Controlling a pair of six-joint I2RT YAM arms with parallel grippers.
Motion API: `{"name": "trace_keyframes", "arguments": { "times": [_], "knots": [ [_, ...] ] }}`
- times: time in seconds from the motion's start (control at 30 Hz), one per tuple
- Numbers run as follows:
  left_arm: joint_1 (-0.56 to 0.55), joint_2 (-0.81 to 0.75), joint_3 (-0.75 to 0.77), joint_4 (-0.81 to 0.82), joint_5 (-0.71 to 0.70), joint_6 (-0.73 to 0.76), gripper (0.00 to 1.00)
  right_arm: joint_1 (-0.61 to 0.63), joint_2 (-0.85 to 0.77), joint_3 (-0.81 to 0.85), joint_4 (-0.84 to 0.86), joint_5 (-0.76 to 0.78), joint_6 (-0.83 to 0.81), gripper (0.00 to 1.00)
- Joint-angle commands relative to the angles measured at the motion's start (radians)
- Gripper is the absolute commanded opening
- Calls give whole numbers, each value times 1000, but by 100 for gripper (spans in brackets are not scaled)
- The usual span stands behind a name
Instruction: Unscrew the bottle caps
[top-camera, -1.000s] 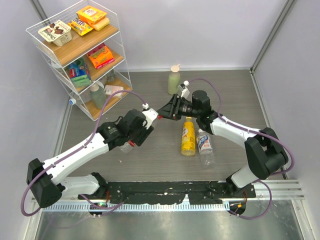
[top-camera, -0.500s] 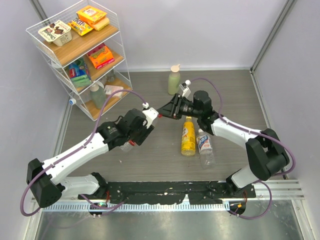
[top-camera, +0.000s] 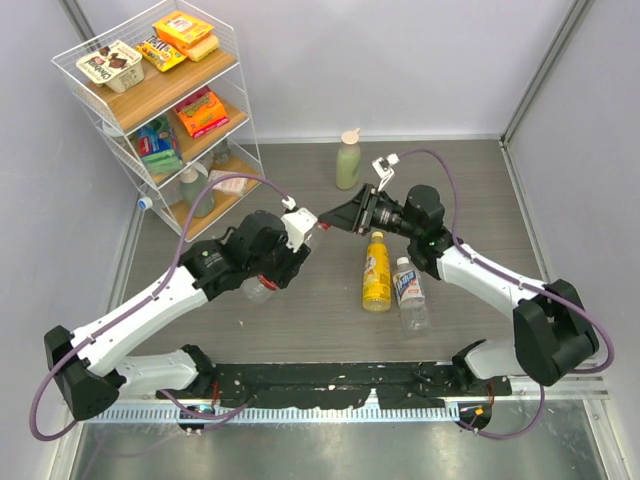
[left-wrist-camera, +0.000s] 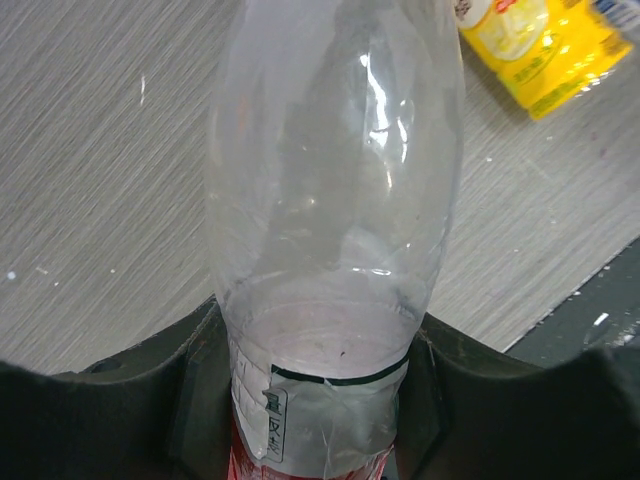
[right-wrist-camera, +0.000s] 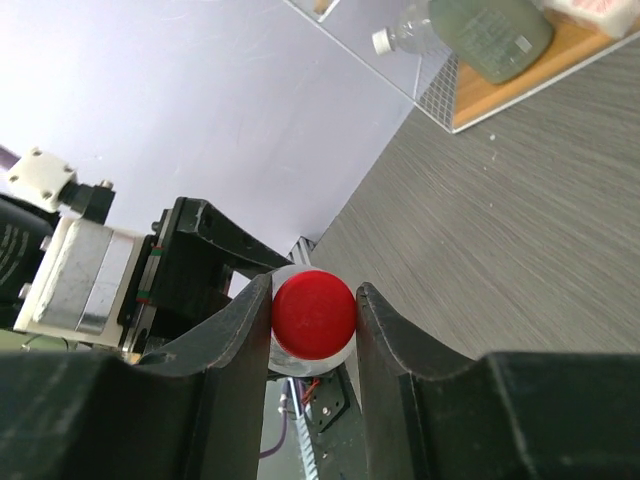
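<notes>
A clear bottle (left-wrist-camera: 335, 200) with a red label is clamped between the fingers of my left gripper (left-wrist-camera: 320, 400), which is shut on its body. Seen from above, that gripper (top-camera: 275, 268) holds the bottle (top-camera: 257, 290) above the table, neck pointing towards the right arm. My right gripper (right-wrist-camera: 313, 320) is shut on the bottle's red cap (right-wrist-camera: 313, 313), one finger (right-wrist-camera: 235, 340) on each side. From above, the right gripper (top-camera: 328, 222) meets the bottle's neck. A yellow bottle (top-camera: 376, 272) with a yellow cap (top-camera: 377, 237) and a clear bottle (top-camera: 408, 295) with a pale cap (top-camera: 402, 263) lie on the table.
A pale green bottle (top-camera: 348, 160) with a beige cap stands at the back of the table. A white wire shelf (top-camera: 160, 110) with snack boxes and bottles fills the back left corner. A black rail (top-camera: 330, 380) runs along the near edge.
My right jaws have shut onto the red cap. The right wrist has risen, and the left arm has shifted slightly up with the bottle.
</notes>
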Motion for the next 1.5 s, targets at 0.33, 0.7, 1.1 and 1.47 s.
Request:
{"name": "trace_keyframes", "arguments": {
  "times": [0.33,0.7,1.1,1.47],
  "knots": [
    [-2,13,132,34,387,-71,17,21,-215,26,136,-285,-118,2],
    [-2,-8,147,126,729,-146,17,22,-336,37,111,-377,-195,2],
    [-2,-45,113,172,776,-168,17,22,-405,24,99,-334,-202,20],
    [-2,-54,100,55,582,-108,17,22,-427,69,-90,-144,-261,100]
  ]
}}
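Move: The red cap is already pinched at the right hand's finger point. The left hand, gripping the Coke bottle's body, has the cap about 9 cm to its right, 3 cm ahead and 7 cm above. From the right hand, the yellow bottle lies some 4 cm ahead, 11 cm to the right and 24 cm below; the clear bottle is about 2 cm back and 20 cm to the right at that same depth. Lift the Coke bottle and its cap together, back towards the base and somewhat right, about 12 cm back and up with the right gripper. Roll the pinching right gripper some 35 degrees, its forward side rising, while the left keeps its grip, tips down and turns clockwise against it. Then open the right fingers wide off the cap; ease the left about 2 cm forward. ##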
